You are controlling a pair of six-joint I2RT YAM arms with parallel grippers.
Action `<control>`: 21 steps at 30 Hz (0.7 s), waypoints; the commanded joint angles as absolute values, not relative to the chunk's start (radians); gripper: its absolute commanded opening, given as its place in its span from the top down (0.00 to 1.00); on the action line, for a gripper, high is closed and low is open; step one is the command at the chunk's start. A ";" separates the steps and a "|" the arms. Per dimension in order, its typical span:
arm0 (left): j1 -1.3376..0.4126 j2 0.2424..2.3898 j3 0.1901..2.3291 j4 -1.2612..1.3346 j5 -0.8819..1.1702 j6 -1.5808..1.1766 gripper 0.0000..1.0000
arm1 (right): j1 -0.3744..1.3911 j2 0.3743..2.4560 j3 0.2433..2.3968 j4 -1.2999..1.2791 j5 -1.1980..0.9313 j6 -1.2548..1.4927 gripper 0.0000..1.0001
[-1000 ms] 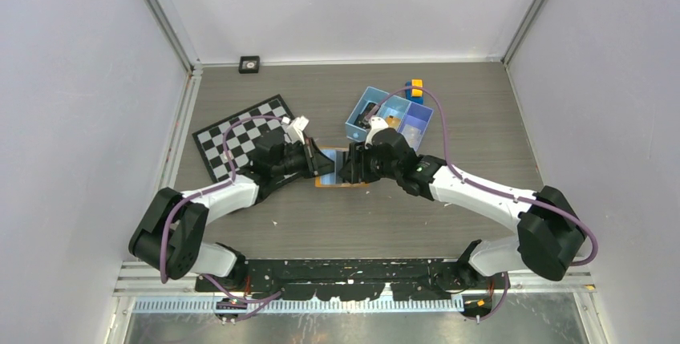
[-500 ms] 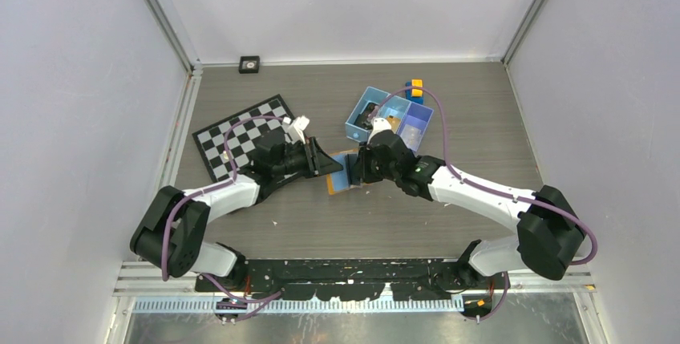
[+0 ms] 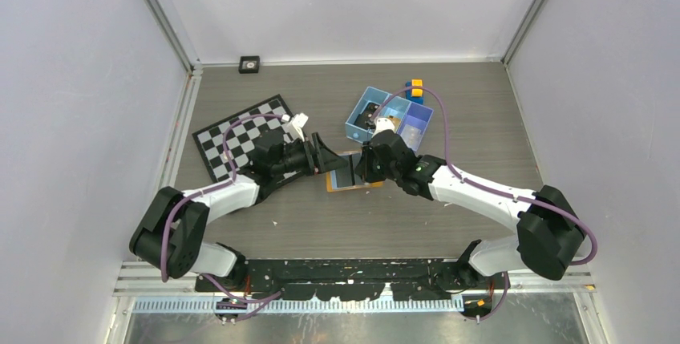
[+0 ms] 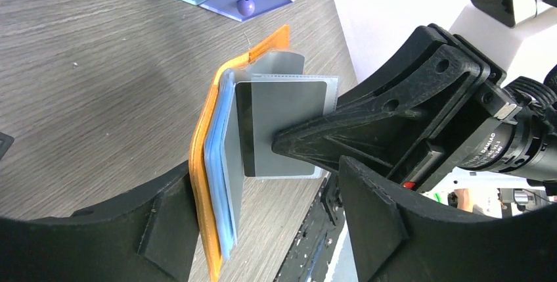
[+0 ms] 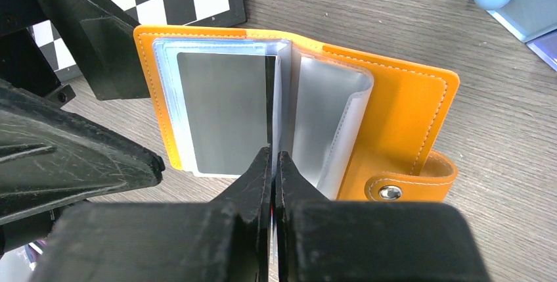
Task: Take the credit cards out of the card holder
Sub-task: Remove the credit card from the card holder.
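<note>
The orange card holder (image 5: 401, 111) is held open above the table, its clear sleeves fanned up; from above the card holder (image 3: 353, 180) sits between both arms. My right gripper (image 5: 272, 158) is shut on the edge of an upright sleeve with a grey credit card (image 4: 289, 111), dark-striped, inside. Another grey card (image 5: 220, 111) rests in the left-hand sleeve. My left gripper (image 4: 269, 229) is open, its jaws straddling the holder's raised cover (image 4: 200, 183) and sleeves, one finger (image 5: 98, 39) beside the cover. I cannot tell whether that finger touches it.
A blue three-compartment tray (image 3: 390, 115) with small items stands just behind the holder. A yellow-and-blue block (image 3: 414, 87) sits behind the tray. A checkerboard mat (image 3: 240, 135) lies at the left, and a small black object (image 3: 249, 63) rests by the back wall.
My left gripper has opened and stayed at about the same place. My right gripper has shut on the sleeved card. The holder has shifted and tilted a little.
</note>
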State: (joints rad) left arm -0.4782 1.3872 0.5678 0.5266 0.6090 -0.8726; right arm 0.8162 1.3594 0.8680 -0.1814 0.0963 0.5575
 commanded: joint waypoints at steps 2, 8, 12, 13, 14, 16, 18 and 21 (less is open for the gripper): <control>-0.483 1.405 0.571 0.604 0.633 -0.878 0.30 | 0.817 1.355 0.913 -0.148 0.117 0.576 0.99; -0.482 1.408 0.591 0.535 0.606 -0.853 0.74 | 0.818 1.328 0.900 -0.138 0.124 0.578 1.00; -0.462 1.391 0.589 0.505 0.596 -0.849 1.00 | 0.818 1.299 0.889 -0.145 0.168 0.573 0.90; -0.455 1.384 0.584 0.503 0.597 -0.852 1.00 | 0.817 1.295 0.892 -0.159 0.188 0.572 0.88; -0.446 1.375 0.580 0.502 0.597 -0.853 1.00 | 0.816 1.292 0.897 -0.172 0.211 0.571 0.85; -0.434 1.357 0.572 0.499 0.596 -0.854 1.00 | 0.816 1.292 0.908 -0.210 0.271 0.573 0.76; -0.428 1.345 0.571 0.490 0.594 -0.852 1.00 | 0.816 1.292 0.923 -0.254 0.344 0.581 0.63; -0.428 1.335 0.570 0.486 0.593 -0.852 1.00 | 0.815 1.273 0.923 -0.278 0.415 0.591 0.54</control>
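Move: Between the left hand's open fingers stands the card holder's left edge; the holder's middle lies about 4 cm to that hand's right, 1 cm back and 1 cm lower. The chessboard's middle is some 21 cm to its left, 6 cm ahead and 14 cm down. The right hand still pinches an upright leaf, the holder's middle about 1 cm ahead, 1 cm left and 1 cm below; from this hand the compartment box lies roughly 15 cm ahead, 8 cm right, 9 cm down. Closing from wide open while sinking about 1 cm, the left fingers pinch the card holder's left edge, then carry it left and a little forward. The right hand keeps its pinch on the upright leaf until the left grip has closed, then opens partway and draws off about 3 cm to the right and forward, rising slightly and turning some 10 degrees, mostly clockwise. ##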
